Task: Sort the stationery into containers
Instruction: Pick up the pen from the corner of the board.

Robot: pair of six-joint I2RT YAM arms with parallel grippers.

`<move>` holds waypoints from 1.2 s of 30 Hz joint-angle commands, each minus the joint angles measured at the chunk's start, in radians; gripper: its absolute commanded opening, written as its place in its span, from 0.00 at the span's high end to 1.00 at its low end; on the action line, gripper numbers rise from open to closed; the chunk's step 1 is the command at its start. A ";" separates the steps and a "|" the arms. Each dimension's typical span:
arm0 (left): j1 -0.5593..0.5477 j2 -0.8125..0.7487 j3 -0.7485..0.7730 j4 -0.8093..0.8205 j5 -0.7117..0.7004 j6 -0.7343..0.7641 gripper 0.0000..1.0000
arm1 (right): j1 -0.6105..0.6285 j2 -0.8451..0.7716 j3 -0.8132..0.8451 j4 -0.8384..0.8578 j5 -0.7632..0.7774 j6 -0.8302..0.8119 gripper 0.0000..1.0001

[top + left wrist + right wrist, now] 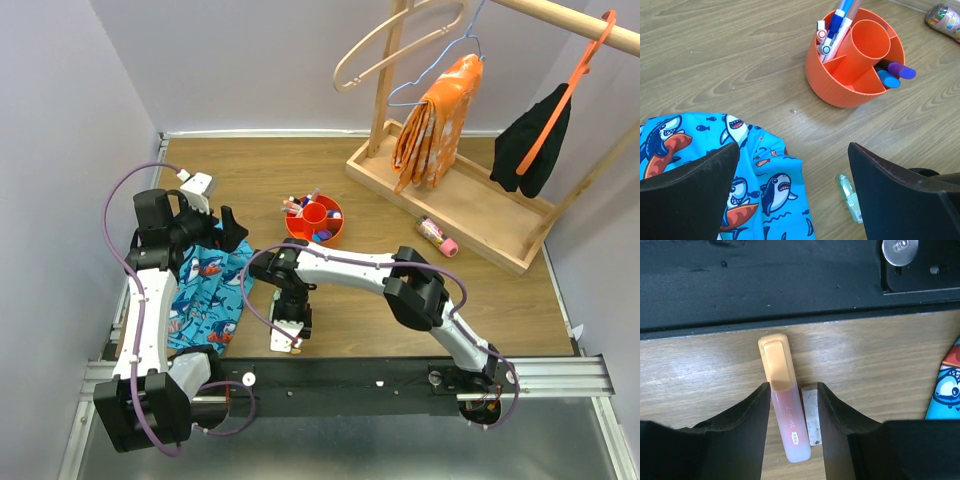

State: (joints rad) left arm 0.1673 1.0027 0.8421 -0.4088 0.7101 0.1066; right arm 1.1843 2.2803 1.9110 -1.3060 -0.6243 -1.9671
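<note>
The red-orange bowl (315, 221) stands mid-table and holds several pens; in the left wrist view the bowl (840, 85) has white, blue and purple markers in its compartments. My right gripper (285, 335) is low at the near table edge. In the right wrist view it (794, 390) is part open over a pink highlighter (789, 425) with an orange cap, and a small white eraser (812, 415) lies beside it. My left gripper (228, 228) is open and empty above the shark cloth. A pale green marker (850, 197) lies on the wood by its right finger (900, 200).
The blue shark-print cloth (205, 290) lies at the left, under the left arm. A small clear jar with a pink lid lies by the wooden rack base (450, 200) with hanging clothes at the back right. The black mounting rail (765, 280) runs just past the table's near edge.
</note>
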 commanded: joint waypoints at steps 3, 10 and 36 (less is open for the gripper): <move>0.008 -0.016 0.000 -0.047 -0.023 0.041 0.01 | 0.023 0.005 -0.027 -0.082 -0.015 -0.076 0.49; 0.029 -0.044 -0.015 -0.042 -0.021 0.016 0.01 | 0.021 0.007 -0.050 -0.082 0.008 -0.102 0.54; 0.095 -0.087 -0.044 -0.053 0.052 -0.028 0.01 | -0.012 0.070 0.015 -0.082 0.164 0.127 0.95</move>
State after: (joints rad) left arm 0.2550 0.9314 0.8059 -0.4564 0.7105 0.0963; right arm 1.2133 2.3352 1.9163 -1.3468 -0.5537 -1.9606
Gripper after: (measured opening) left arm 0.987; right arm 0.134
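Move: The pen (peach cap, pink body) lies just beneath the right hand, its middle about 3 cm below, 2 cm to the right and 1 cm ahead, cap end towards the base. The eraser beside it is 3 cm ahead and 1 cm left of the hand, the green bottle 7 cm ahead and 3 cm left. From the left hand the pen is some 20 cm back, 13 cm right and 20 cm below. The right hand sinks about 2.5 cm, edging right, and pinches the pen's cap; the left drifts 2 cm left. ##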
